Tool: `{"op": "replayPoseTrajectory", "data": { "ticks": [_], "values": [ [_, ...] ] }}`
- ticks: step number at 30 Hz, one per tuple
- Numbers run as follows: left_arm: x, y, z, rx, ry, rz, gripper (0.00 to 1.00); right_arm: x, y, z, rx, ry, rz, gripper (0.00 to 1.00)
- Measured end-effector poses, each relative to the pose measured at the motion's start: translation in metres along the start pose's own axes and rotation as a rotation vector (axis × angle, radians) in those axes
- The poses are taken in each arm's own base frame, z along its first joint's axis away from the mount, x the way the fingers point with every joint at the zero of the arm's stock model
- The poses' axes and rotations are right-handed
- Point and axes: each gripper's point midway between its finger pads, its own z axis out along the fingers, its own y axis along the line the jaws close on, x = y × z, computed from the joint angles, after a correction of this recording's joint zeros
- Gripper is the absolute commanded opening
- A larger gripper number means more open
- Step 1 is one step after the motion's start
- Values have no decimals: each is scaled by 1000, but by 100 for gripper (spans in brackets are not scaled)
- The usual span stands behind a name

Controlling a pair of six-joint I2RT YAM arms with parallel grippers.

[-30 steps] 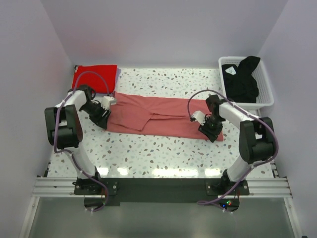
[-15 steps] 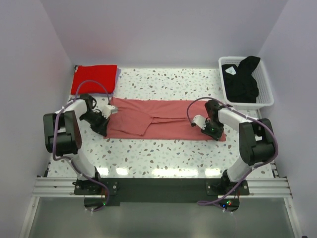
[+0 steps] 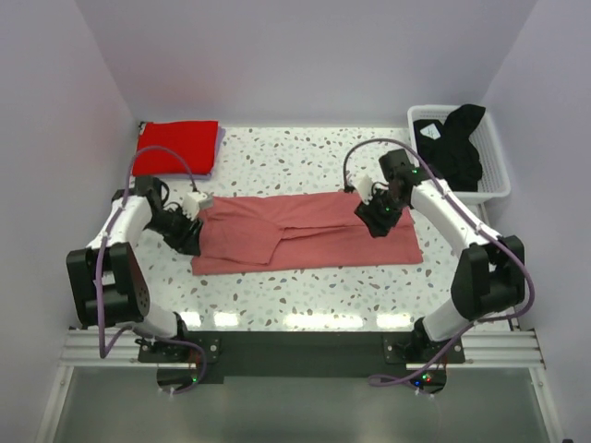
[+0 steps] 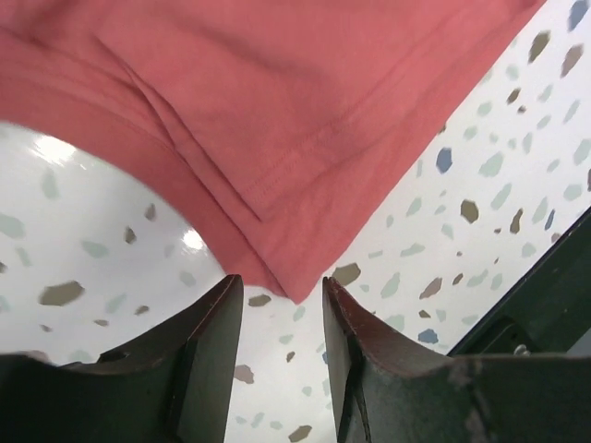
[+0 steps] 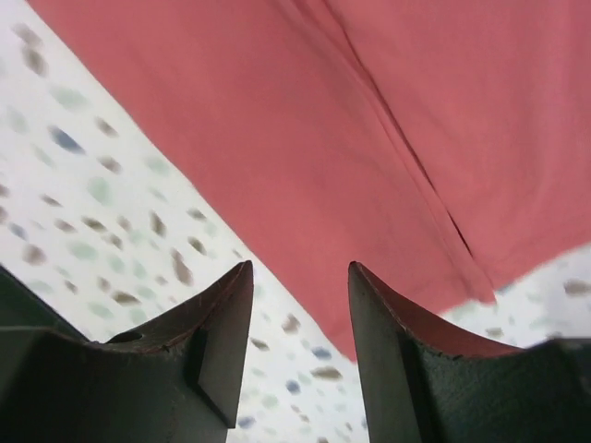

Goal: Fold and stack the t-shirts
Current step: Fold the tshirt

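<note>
The salmon-pink t-shirt (image 3: 305, 233) lies flat across the middle of the table, folded into a long strip. My left gripper (image 3: 189, 238) is at the strip's left end. In the left wrist view that gripper (image 4: 282, 284) is open and empty, with a corner of the pink cloth (image 4: 277, 111) just ahead of its tips. My right gripper (image 3: 377, 224) hovers over the strip's right part. Its jaws (image 5: 300, 268) are open with nothing between them, above the pink hem (image 5: 369, 120). A folded red t-shirt (image 3: 175, 146) lies at the far left. The black t-shirt (image 3: 450, 148) is bunched in the basket.
The white slatted basket (image 3: 499, 180) stands at the far right corner. Speckled tabletop (image 3: 305, 157) shows behind and in front of the pink strip. Walls close the table in on the left, back and right.
Both grippers have lifted off the pink shirt, which now lies more level and nearer. The right gripper has moved back and left from the strip's right end.
</note>
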Motion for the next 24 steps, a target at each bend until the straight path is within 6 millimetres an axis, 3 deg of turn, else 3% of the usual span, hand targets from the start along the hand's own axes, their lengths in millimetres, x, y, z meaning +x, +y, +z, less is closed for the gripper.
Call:
{"op": "replayPoseTrajectory", "data": {
  "ticks": [4,10,17,24],
  "values": [
    [-28,-1,-12,-5,-95,10,43,-64,37,1,-94,-181,97,47],
    [-32,-7,4,73,-103,-93,42,-130,91,44,-307,-272,315,50],
    [-28,-2,28,106,-57,-190,40,-178,137,89,-413,-305,502,52],
    [-21,7,37,83,-20,-232,40,-200,170,112,-475,-291,622,55]
  ]
}}
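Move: The near-left corner of the folded t-shirt lies almost under the left hand, about 5 cm down, 2 cm to its right and 3 cm back. The right hand's spot, the small flap corner on the shirt's near edge, is about 30 cm to its left, 4 cm back and 9 cm below. The shirt's near-right corner is some 15 cm to the right hand's right and 3 cm back. The red pile stands roughly 33 cm ahead of the left hand and 4 cm to its left. Sweeping left over the shirt by about 28 cm, the right hand rises briefly, then sinks and eases slightly back towards the flap corner on the near edge. Its left side tips up strongly as it turns some 25 degrees clockwise, fingers staying half open. The left hand hops up 2 cm, shifts a little forward and right, then sinks over the shirt's near-left end, also open. ##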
